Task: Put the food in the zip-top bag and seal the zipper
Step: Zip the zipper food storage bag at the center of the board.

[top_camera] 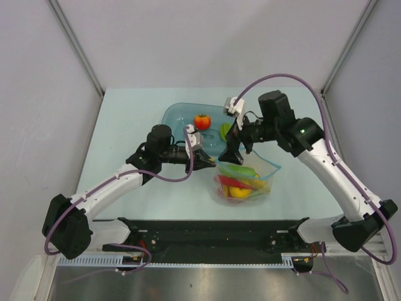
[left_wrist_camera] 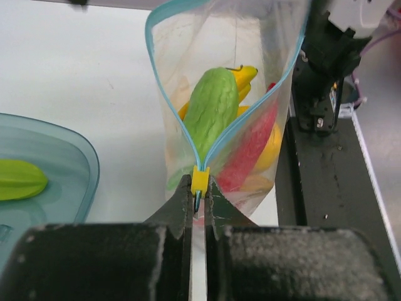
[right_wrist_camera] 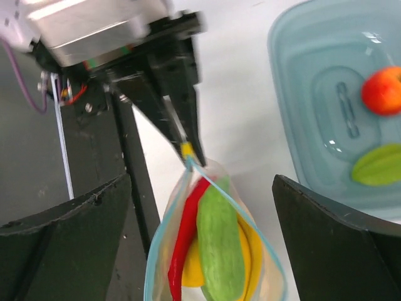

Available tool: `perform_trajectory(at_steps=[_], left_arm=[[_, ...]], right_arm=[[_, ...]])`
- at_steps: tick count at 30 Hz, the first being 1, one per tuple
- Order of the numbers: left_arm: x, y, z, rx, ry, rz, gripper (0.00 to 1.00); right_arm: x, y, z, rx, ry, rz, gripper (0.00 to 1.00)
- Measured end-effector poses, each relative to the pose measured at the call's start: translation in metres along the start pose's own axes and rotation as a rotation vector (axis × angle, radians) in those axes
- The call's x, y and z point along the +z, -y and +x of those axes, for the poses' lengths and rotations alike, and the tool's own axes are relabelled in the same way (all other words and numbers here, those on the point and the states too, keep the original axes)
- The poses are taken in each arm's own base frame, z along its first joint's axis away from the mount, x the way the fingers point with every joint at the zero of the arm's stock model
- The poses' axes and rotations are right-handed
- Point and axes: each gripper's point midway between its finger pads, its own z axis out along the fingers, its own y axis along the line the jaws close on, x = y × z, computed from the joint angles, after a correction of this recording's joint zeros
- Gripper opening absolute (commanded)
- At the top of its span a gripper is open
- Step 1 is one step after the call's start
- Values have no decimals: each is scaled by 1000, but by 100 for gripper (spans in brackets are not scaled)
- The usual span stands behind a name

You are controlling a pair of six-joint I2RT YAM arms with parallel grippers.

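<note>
The clear zip-top bag (top_camera: 245, 182) lies on the table with its blue zipper (left_wrist_camera: 164, 106) gaping open. Inside are a green vegetable (right_wrist_camera: 220, 248), a red chili (right_wrist_camera: 187, 233), a yellow banana (left_wrist_camera: 245, 76) and other yellow and pink pieces. My left gripper (left_wrist_camera: 199, 188) is shut on the yellow slider (right_wrist_camera: 187, 148) at the near-left end of the zipper; it also shows in the top view (top_camera: 212, 165). My right gripper (right_wrist_camera: 202, 177) is wide open just above the bag's mouth, touching nothing. A red tomato (top_camera: 202, 121) and a green starfruit (top_camera: 224, 130) lie in the tray.
The translucent blue-green tray (top_camera: 178, 113) sits behind the bag, close to both grippers. A black rail (top_camera: 213, 232) runs along the table's near edge. Grey walls enclose the table on three sides.
</note>
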Motion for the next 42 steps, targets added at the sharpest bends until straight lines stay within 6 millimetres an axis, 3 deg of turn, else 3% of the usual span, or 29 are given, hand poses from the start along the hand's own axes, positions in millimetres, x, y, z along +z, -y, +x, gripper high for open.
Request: perform_trajectory(at_steps=[5,11,14,15,16,17,18,19,22,25,32,38,42], left_arm=[[-3,4,2,48,-47,32,0],[-6,9,8,79,-80,65,0],[-6,11,10,85,-90,73,0],[-7,12,12,85,-95,75,0],[-7,12,12,85,-97,75,2],[-7,12,13,88,-99,75,4],[-7,11,13,89,-100,73,9],[-7,11,13,88,-101,70,21],[-6,9,11,81,-93,61,44],[-7,5,7,63,-50,10,53],[-13,3,16,-21,60,-73,55],[-8,-3,-1,-49,145,-82,57],[-3,-3,-8,-53,177,-70,47]], right_arm=[[20,-23,23,-122,-66,-52,100],[38,-9,69,-193,-164,-6,91],[46,-3,84,-226,-189,5,59],[48,-3,87,-238,-195,4,36],[49,-4,90,-246,-201,4,26],[50,-4,91,-253,-202,2,8],[51,-5,92,-263,-204,1,0],[51,-6,92,-278,-202,-3,0],[48,-10,92,-278,-195,0,0],[43,-10,91,-276,-186,13,0],[34,-13,91,-243,-162,27,0],[31,-17,91,-221,-141,15,0],[32,-17,89,-210,-129,14,0]])
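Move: The right hand hovers wide open over the bag's mouth. Its target, the zipper strips just beside the yellow slider, lies about 2 cm back, 2 cm left and 10 cm below. The slider is some 3 cm left and 1 cm ahead of those strips; the cucumber in the bag is about 5 cm back, 3 cm right and 13 cm below the hand. For the left hand, already pinching the slider, those strips lie about 3 cm right and 1 cm back. Down about 10 cm in a quick dip, with a slight shift back and some 15 degrees of wrist turn, the right hand brings its wide-open fingers over the zipper and shuts them, pinching both strips together beside the slider and keeping hold. The left hand, after easing about 1 cm back, left and down with the slider still pinched, opens roughly halfway and lets go, tilting slightly while staying around it. ##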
